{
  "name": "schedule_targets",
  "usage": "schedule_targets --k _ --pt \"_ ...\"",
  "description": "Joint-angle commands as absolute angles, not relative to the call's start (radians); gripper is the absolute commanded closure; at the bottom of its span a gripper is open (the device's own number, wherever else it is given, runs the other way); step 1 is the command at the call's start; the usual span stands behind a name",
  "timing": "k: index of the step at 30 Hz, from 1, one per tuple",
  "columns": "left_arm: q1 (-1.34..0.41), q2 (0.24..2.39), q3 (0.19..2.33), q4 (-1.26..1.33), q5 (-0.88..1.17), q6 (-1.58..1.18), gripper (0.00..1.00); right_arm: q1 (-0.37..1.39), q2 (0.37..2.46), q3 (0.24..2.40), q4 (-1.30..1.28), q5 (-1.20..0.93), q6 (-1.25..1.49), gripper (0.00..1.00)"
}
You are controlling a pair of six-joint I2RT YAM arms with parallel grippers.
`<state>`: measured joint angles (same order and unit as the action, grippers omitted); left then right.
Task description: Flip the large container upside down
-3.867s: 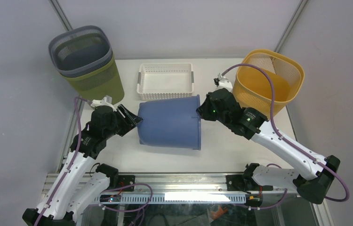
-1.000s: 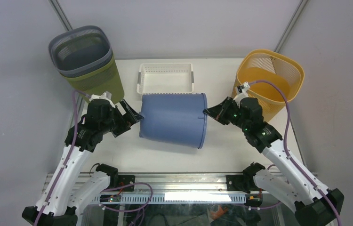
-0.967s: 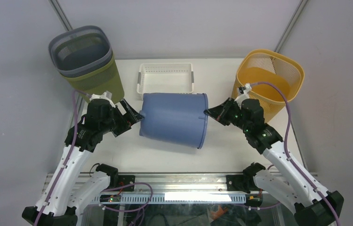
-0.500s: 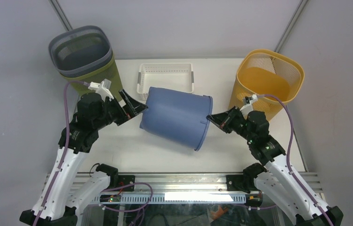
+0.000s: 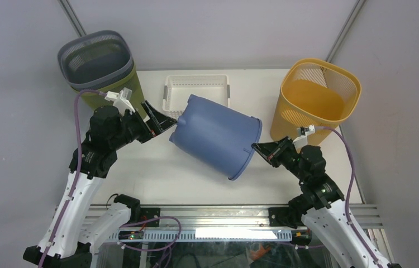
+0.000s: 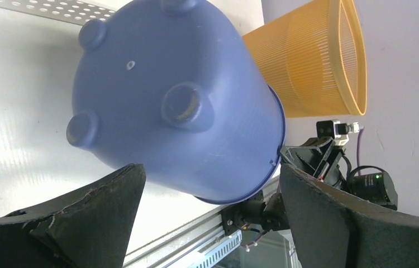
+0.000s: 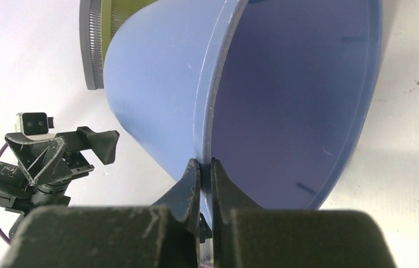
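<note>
The large blue container (image 5: 215, 142) is tilted on its side in mid-table, its footed base toward the back left and its open rim toward the front right. My right gripper (image 5: 256, 147) is shut on the rim; in the right wrist view the fingers (image 7: 203, 163) pinch the rim wall of the container (image 7: 157, 95), one inside and one outside. My left gripper (image 5: 165, 123) is open beside the base, its jaws wide apart. In the left wrist view the container's base (image 6: 174, 106) fills the gap ahead of the open gripper (image 6: 210, 170); contact cannot be told.
A grey basket nested in a green one (image 5: 98, 64) stands at the back left. A white tray (image 5: 196, 92) lies behind the container. A yellow mesh basket (image 5: 316, 92) stands at the back right, close to my right arm.
The container has tipped: its base rose and swung toward the back, its rim moved toward the front right. My right gripper moved nearer with the rim. My left gripper moved back and up.
</note>
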<state>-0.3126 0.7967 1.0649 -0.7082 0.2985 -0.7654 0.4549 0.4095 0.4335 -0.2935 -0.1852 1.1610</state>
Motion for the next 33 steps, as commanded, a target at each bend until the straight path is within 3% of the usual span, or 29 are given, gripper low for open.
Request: schedule_targets --k 1,9,15,26,33 --pt "-0.305 0.788 1.080 -0.637 0.343 -0.757 0.05 0.452 0.381 0.306 -0.771 -0.124 1.153 1.00" --pt "-0.307 0.785 1.057 -0.617 0.351 -0.762 0.05 0.451 0.268 0.229 -0.833 -0.118 1.212 1.00" --pt "-0.306 0.787 1.049 -0.597 0.357 -0.766 0.05 0.451 0.301 0.214 -0.758 -0.115 1.210 1.00" --pt "-0.306 0.797 0.987 -0.530 0.397 -0.796 0.05 0.451 0.592 0.246 -0.368 -0.121 1.211 1.00" --pt "-0.308 0.809 0.972 -0.504 0.394 -0.786 0.01 0.460 0.851 0.381 -0.284 -0.169 1.064 0.98"
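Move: The right hand pinches the upper part of the blue container's rim; the container's middle is about 12 cm to its left, 4 cm ahead and 4 cm lower, with its closed end raised towards the left hand. The table spot for it lies roughly 9 cm left, 7 cm ahead and 20 cm down. The orange container stands some 14 cm ahead and 19 cm right, 7 cm lower; the white basket is about 28 cm ahead, 22 cm left and 17 cm down. From the left hand, the spot is about 18 cm right, 4 cm ahead and 30 cm down. Still pinching the rim, the right hand eases down and back a little, then swings fast down to just above the table, some 18 cm in all, drawing about 7 cm back and a little right while its fingers tip downward by roughly 35 degrees. The rim comes free of the fingers without their opening; they stay shut, and the hand then comes forward again just over the table beside the rim, while the left hand keeps nearly still, wide open, near where the closed end was. ##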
